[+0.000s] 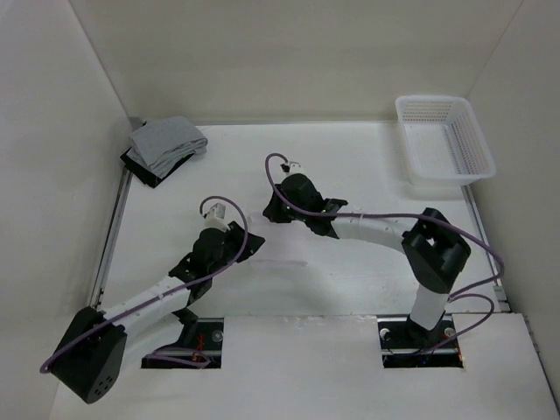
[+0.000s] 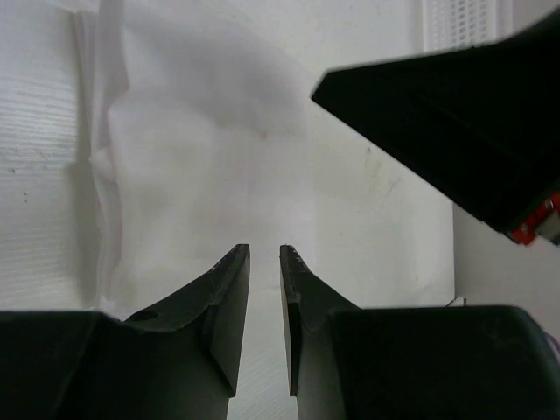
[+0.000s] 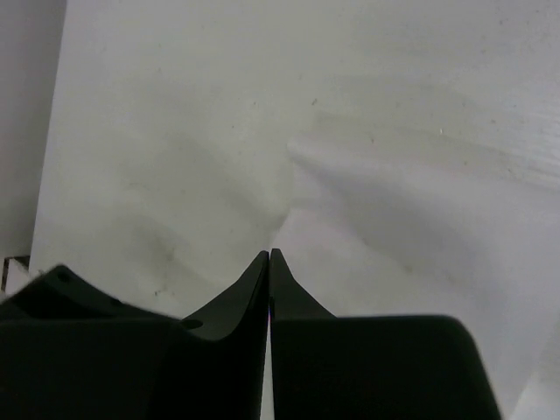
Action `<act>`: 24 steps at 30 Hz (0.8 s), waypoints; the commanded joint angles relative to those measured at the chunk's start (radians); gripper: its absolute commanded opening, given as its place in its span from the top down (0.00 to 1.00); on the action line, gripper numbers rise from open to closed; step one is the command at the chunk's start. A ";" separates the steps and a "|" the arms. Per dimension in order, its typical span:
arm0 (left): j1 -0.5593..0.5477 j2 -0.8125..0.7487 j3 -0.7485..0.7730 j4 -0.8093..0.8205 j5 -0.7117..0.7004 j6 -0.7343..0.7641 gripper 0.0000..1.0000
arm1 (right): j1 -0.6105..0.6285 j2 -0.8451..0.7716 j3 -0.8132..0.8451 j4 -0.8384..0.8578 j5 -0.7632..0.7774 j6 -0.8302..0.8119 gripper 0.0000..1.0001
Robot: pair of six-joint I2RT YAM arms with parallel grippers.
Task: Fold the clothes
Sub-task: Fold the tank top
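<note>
The clothes point(image 1: 284, 254) are a thin white top lying flat mid-table, barely distinct from the white surface. My left gripper point(image 1: 254, 243) is moving above the table at its left side. In the left wrist view its jaws point(image 2: 264, 254) stand a narrow gap apart over the ribbed white fabric point(image 2: 219, 157), with nothing visibly pinched. My right gripper point(image 1: 269, 210) is at the garment's far edge. In the right wrist view its jaws point(image 3: 269, 254) are pressed together, and a crease of the fabric point(image 3: 394, 219) runs up into the tips.
A white plastic basket point(image 1: 444, 138) stands at the back right. Folded grey and black garments point(image 1: 164, 147) lie at the back left. White walls close in the table on three sides. The right arm's black body point(image 2: 455, 114) shows close by in the left wrist view.
</note>
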State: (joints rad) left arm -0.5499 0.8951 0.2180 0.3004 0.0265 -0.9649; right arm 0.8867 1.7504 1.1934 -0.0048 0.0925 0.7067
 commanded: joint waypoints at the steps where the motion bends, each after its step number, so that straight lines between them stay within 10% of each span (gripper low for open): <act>1: -0.023 0.079 0.009 0.149 -0.069 -0.003 0.81 | -0.028 0.093 -0.003 0.212 -0.151 0.020 0.96; 24: -0.026 0.058 -0.134 0.122 -0.077 -0.049 0.82 | -0.130 0.469 0.285 0.430 -0.343 0.220 0.93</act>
State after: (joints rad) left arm -0.5713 1.0306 0.0780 0.4477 -0.0399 -1.0214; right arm 0.7578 2.2391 1.4231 0.3187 -0.2161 0.8928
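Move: The folded tank top lies under both hands. Its near-left corner is about 9 cm below the left hand, roughly 4 cm to the left and 1 cm back. Its far-left corner is some 12 cm below the right hand, about 4 cm ahead and 4 cm to its left. The middle of the tank top sits 6 cm ahead and 4 cm right of the left hand. The grey pile stands about 24 cm ahead and 28 cm left of the right hand. The folded tank top's left side is approached from above at both ends. The right hand, fingers still shut, drops about 9 cm to the far-left corner, then slides on forward and left while its left side rolls up. The left hand sinks about 7 cm towards the near-left corner, drifting slightly back and left, then stays low, fingers still slightly parted. Contact can't be made out. ##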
